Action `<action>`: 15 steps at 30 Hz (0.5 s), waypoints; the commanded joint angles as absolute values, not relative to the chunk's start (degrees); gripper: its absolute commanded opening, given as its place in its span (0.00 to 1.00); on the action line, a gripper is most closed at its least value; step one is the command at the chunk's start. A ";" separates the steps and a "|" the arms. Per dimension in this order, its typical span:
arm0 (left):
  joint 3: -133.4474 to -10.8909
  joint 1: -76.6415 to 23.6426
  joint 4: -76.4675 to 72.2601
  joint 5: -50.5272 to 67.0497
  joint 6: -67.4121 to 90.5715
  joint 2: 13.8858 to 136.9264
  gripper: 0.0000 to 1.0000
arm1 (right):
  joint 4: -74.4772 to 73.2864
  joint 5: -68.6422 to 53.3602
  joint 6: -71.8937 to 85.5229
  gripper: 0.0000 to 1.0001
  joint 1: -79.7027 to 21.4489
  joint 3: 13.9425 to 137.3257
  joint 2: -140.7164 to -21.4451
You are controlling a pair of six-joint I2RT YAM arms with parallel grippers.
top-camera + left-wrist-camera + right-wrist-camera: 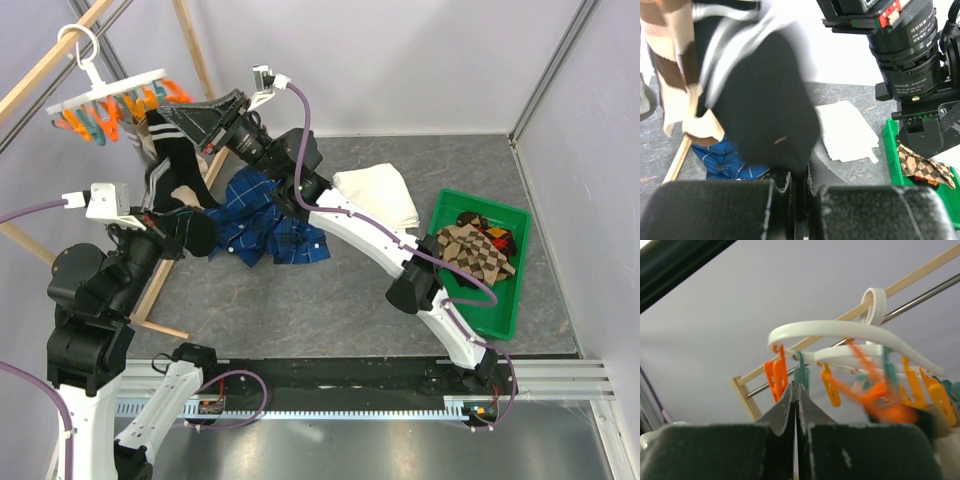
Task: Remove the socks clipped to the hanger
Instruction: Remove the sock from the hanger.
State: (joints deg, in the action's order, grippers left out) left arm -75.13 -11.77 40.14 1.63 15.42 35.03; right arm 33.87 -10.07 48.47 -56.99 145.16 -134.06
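Observation:
The white round hanger (105,92) hangs by its hook from the rack at the upper left, with orange and teal clothespins under it. A black sock (172,160) with white stripes hangs down from it. My left gripper (196,232) is shut on the toe of this black sock (765,100), between the jaws (800,182). A beige-and-brown sock (670,65) hangs beside it. My right gripper (155,117) is up at the hanger (840,330), shut, its tips (797,390) just below a teal clothespin (801,375). The orange clothespins (880,400) to the right are blurred.
A green bin (505,305) at the right holds brown checkered socks (480,250). A blue plaid shirt (265,228) and a folded white towel (380,195) lie on the grey table. Wooden rack poles (160,270) stand at the left.

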 commanded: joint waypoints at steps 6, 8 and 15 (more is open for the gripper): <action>-74.97 -11.95 38.06 1.85 16.70 35.33 0.02 | 35.86 -10.20 48.52 0.06 -56.60 145.11 -132.72; -75.06 -11.95 38.41 1.41 16.52 35.24 0.02 | 35.51 -9.93 47.91 0.11 -56.60 143.28 -131.49; -75.41 -11.95 38.58 1.23 15.91 34.98 0.02 | 37.35 -13.27 46.32 0.30 -55.64 133.25 -125.60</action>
State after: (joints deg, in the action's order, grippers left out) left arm -75.02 -11.77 40.18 1.56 15.42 35.03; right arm 34.06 -10.66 47.77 -56.49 137.34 -131.74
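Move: The black striped sock is still pinched by its foot in the left fingers; its loose middle is about 4 cm ahead of them, 2 cm left and 4 cm up. From the right hand that is roughly 7 cm back, 1 cm right and 9 cm down. The hanger sits about 9 cm left of the right hand, 2 cm ahead and 7 cm up. Brown-and-beige socks hang about 11 cm ahead of the left hand, 6 cm left and 5 cm up. The black striped sock stays pinched in the shut left gripper, which holds still. Beside the hanger's clips the right hand first waits with its fingers shut, then sinks away from the hanger by about 3.5 cm, easing slightly forward and left as its empty fingers part to about a quarter open. ##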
